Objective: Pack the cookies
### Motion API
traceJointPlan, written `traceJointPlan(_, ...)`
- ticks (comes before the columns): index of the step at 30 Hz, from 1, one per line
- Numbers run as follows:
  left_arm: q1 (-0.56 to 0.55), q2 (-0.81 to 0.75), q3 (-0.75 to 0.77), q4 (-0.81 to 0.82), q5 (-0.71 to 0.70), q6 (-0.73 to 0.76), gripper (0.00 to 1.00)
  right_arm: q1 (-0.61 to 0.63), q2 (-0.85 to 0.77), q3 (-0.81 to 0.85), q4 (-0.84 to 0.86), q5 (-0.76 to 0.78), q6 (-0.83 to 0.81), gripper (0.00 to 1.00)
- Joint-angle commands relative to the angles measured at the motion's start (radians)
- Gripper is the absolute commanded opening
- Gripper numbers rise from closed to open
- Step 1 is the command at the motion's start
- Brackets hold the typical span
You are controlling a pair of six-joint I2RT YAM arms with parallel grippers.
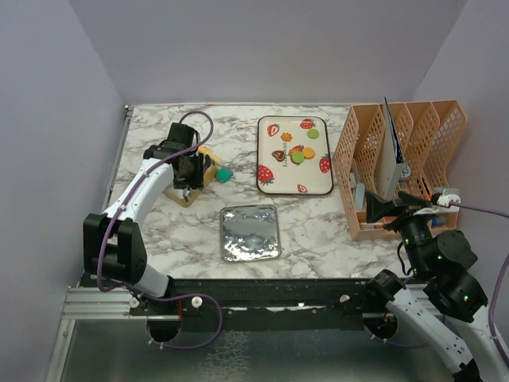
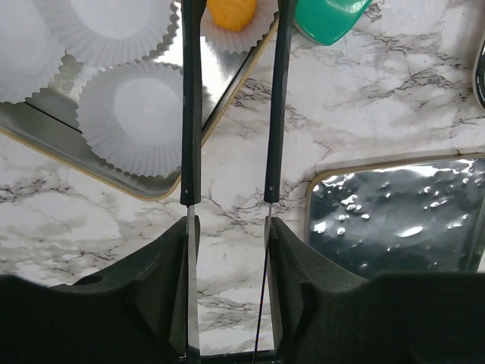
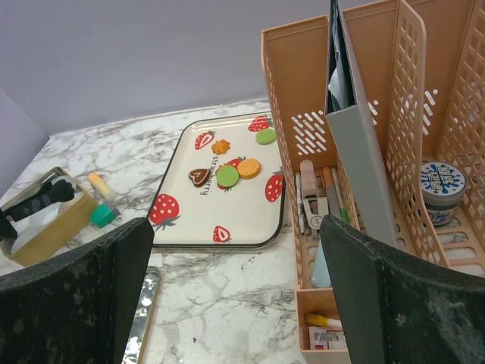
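Observation:
Several cookies lie on the white strawberry tray (image 1: pixel 318 185) (image 3: pixel 170 227): a brown heart (image 1: pixel 278 154) (image 3: pixel 199 177), an orange flower (image 1: pixel 287 138) (image 3: pixel 220 146), green rounds (image 1: pixel 312 134) (image 3: pixel 227 177) and an orange round (image 1: pixel 307 150) (image 3: pixel 249 167). One orange cookie (image 2: pixel 231 11) rests in a paper cup of the tin box (image 1: pixel 184 197) (image 2: pixel 114 176). My left gripper (image 1: pixel 187 171) (image 2: pixel 231 227) hangs over that box, shut on black-tipped tongs (image 2: pixel 191 114). The tongs' tips stand apart, either side of the orange cookie. My right gripper (image 1: pixel 380 208) (image 3: pixel 236 227) is open and holds nothing.
A silver lid (image 1: pixel 250 232) (image 2: pixel 394 212) lies flat in front of the tray. A teal piece (image 1: pixel 224 174) (image 2: pixel 330 15) sits beside the tin box. Empty white paper cups (image 2: pixel 144 114) fill the box. An orange file organiser (image 1: pixel 398 159) (image 3: pixel 288 114) with pens stands at the right.

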Motion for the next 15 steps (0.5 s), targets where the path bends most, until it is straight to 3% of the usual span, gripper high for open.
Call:
traceJointPlan(1, -0.010, -0.054, 0.047, -0.024, 0.058, -0.006, 0.43, 0.000, 0.005, -0.007, 0.004, -0.006, -0.011, 1.00)
traceJointPlan(6, -0.069, -0.059, 0.088, -0.028, 0.076, -0.013, 0.43, 0.000, 0.003, -0.007, 0.004, -0.006, -0.011, 1.00)
traceJointPlan(15, -0.275, 0.042, 0.190, -0.019, 0.026, -0.055, 0.43, 0.000, -0.004, -0.008, 0.002, -0.004, -0.009, 1.00)
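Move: The left hand, gripping the tongs, is bound for the strawberry tray, whose cookie cluster lies about 26 cm to its right, 13 cm ahead and 12 cm below. The orange cookie in its paper cup is about 8 cm straight ahead; the teal piece stands 7 cm ahead and 6 cm right. The silver tray is 13 cm right and 9 cm back. From the idle right hand the cluster lies 24 cm ahead, 13 cm left, far below. Keeping its hold on the tongs' handles, the left hand carries the empty tongs up from the cookie box and then, still climbing, sweeps them right towards the strawberry tray with gathering speed, about 8 cm across and 4.5 cm up. The wrist turns some 10 degrees clockwise on the way; the finger gap stays as it was. ##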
